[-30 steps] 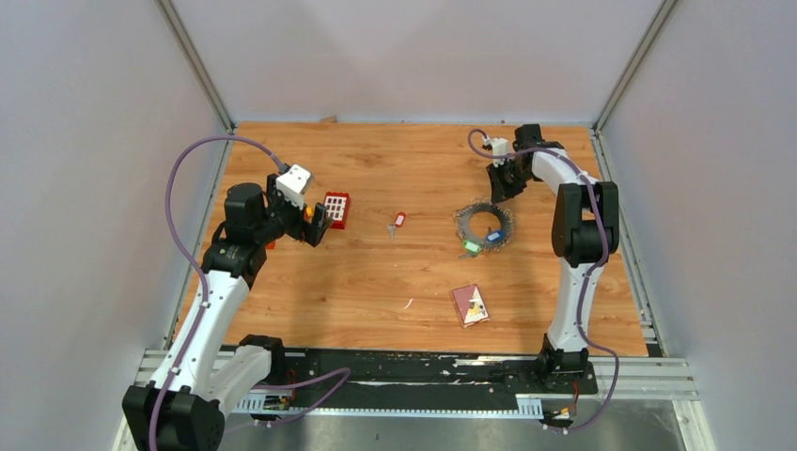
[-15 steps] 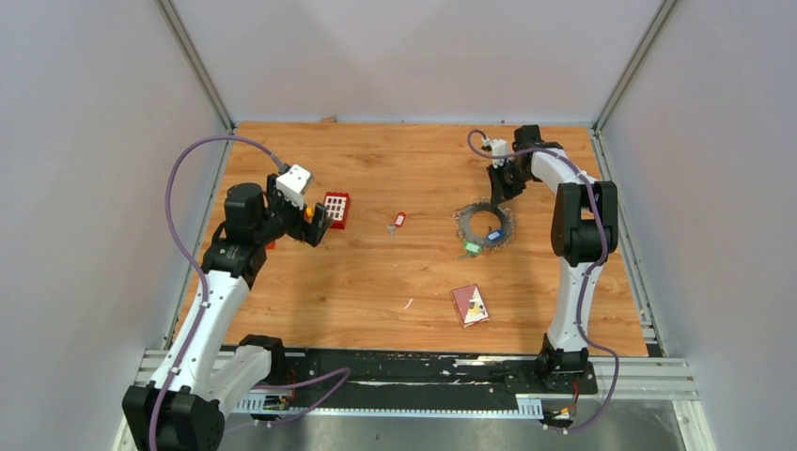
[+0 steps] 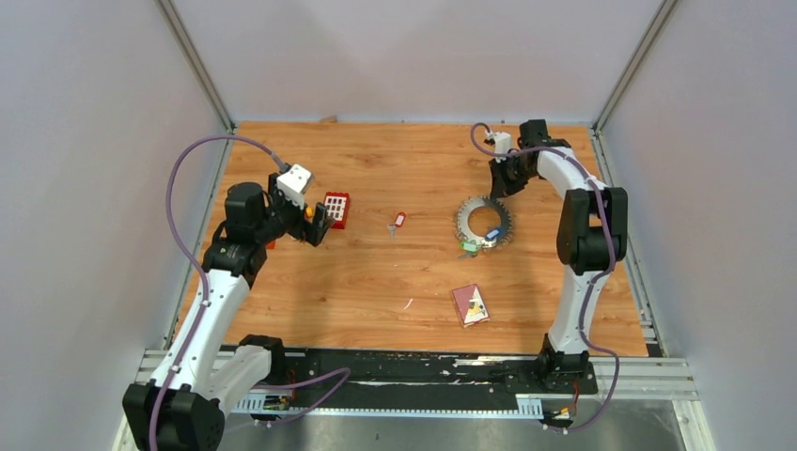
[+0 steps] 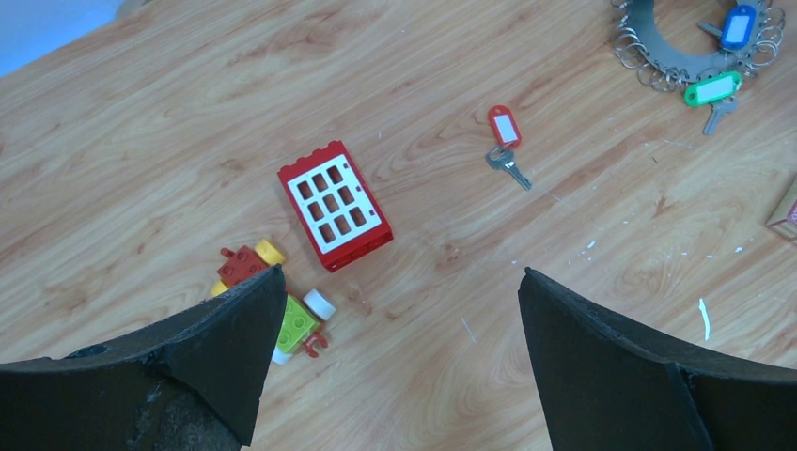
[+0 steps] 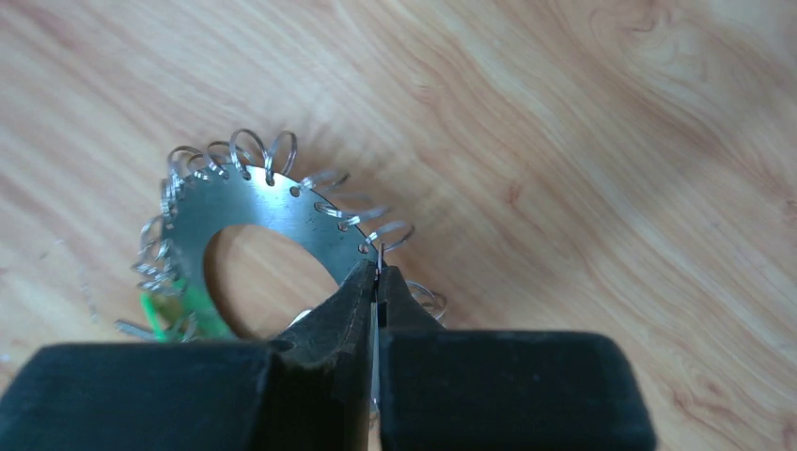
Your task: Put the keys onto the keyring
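Note:
The keyring (image 3: 481, 214) is a grey metal ring with wire loops round its rim, right of centre on the wooden table. My right gripper (image 3: 499, 187) is shut on its far rim; the right wrist view shows the thin rim pinched between the jaws (image 5: 378, 272), with the keyring (image 5: 216, 202) tilted ahead of them. A blue-tagged key (image 3: 492, 234) and a green-tagged key (image 3: 470, 246) hang at its near edge. A red-tagged key (image 3: 398, 220) lies loose at mid-table, and the left wrist view shows it (image 4: 505, 127) too. My left gripper (image 3: 318, 225) hangs open and holds nothing (image 4: 399, 277).
A red block with white squares (image 3: 335, 209) lies just right of the left gripper. Small toy bricks (image 4: 273, 301) sit under the left fingertip. A maroon card (image 3: 470, 303) lies near the front. Grey walls enclose the table on three sides.
The right jaws have closed fully on the keyring's far rim and drawn back a little, tipping the ring up. The left arm has not moved.

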`<state>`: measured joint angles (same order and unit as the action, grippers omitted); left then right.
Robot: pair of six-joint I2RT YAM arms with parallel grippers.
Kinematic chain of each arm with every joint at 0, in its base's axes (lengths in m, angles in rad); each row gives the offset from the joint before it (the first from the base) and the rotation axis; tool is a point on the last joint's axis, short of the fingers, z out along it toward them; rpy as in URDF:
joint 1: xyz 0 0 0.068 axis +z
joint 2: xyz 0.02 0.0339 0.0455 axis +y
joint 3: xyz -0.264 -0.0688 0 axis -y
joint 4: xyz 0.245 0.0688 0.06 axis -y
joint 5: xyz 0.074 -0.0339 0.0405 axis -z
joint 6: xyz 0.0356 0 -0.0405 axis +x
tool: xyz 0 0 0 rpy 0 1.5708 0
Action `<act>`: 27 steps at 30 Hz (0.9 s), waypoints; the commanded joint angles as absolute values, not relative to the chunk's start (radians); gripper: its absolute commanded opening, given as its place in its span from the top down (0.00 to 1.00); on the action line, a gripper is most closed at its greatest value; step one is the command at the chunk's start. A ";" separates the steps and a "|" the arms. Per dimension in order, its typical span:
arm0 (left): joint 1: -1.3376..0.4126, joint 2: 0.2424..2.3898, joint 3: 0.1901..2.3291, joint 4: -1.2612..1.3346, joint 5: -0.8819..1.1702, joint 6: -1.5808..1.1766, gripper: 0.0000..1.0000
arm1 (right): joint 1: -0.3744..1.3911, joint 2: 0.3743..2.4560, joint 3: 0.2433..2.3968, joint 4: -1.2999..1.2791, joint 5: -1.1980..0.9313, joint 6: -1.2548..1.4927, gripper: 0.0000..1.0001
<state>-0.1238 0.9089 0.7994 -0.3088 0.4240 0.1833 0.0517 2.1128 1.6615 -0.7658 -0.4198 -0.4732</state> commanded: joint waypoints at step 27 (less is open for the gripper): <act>-0.446 1.139 1.122 -0.336 0.749 0.346 0.07 | 0.390 1.411 1.325 -0.481 -0.915 -0.468 1.00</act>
<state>-0.3920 1.1049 1.0645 -0.3485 0.6670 0.2855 0.3683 1.4906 1.3647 -0.6281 -0.7929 -0.4656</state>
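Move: The right gripper already pinches the keyring's far rim just above the table; the ring's middle is about 8 cm back, 3 cm left and 2 cm below. The red-tagged key it heads towards lies some 27 cm left, 8 cm back and 3 cm below. From the open left gripper, roughly 20 cm up, the keyring is about 39 cm right and 8 cm ahead, the red-tagged key 17 cm right and 8 cm ahead, the red brick 1 cm right and 12 cm ahead. Keep the right fingers shut on the keyring's rim and lift it clear, rising first and then swinging left and back over the table towards the open left gripper, near 19 cm up in all; tip the fingers upward and turn counter-clockwise. Bring the left gripper about 12 cm right to meet it, climbing some 6 cm, still open and turning 30 degrees clockwise. ##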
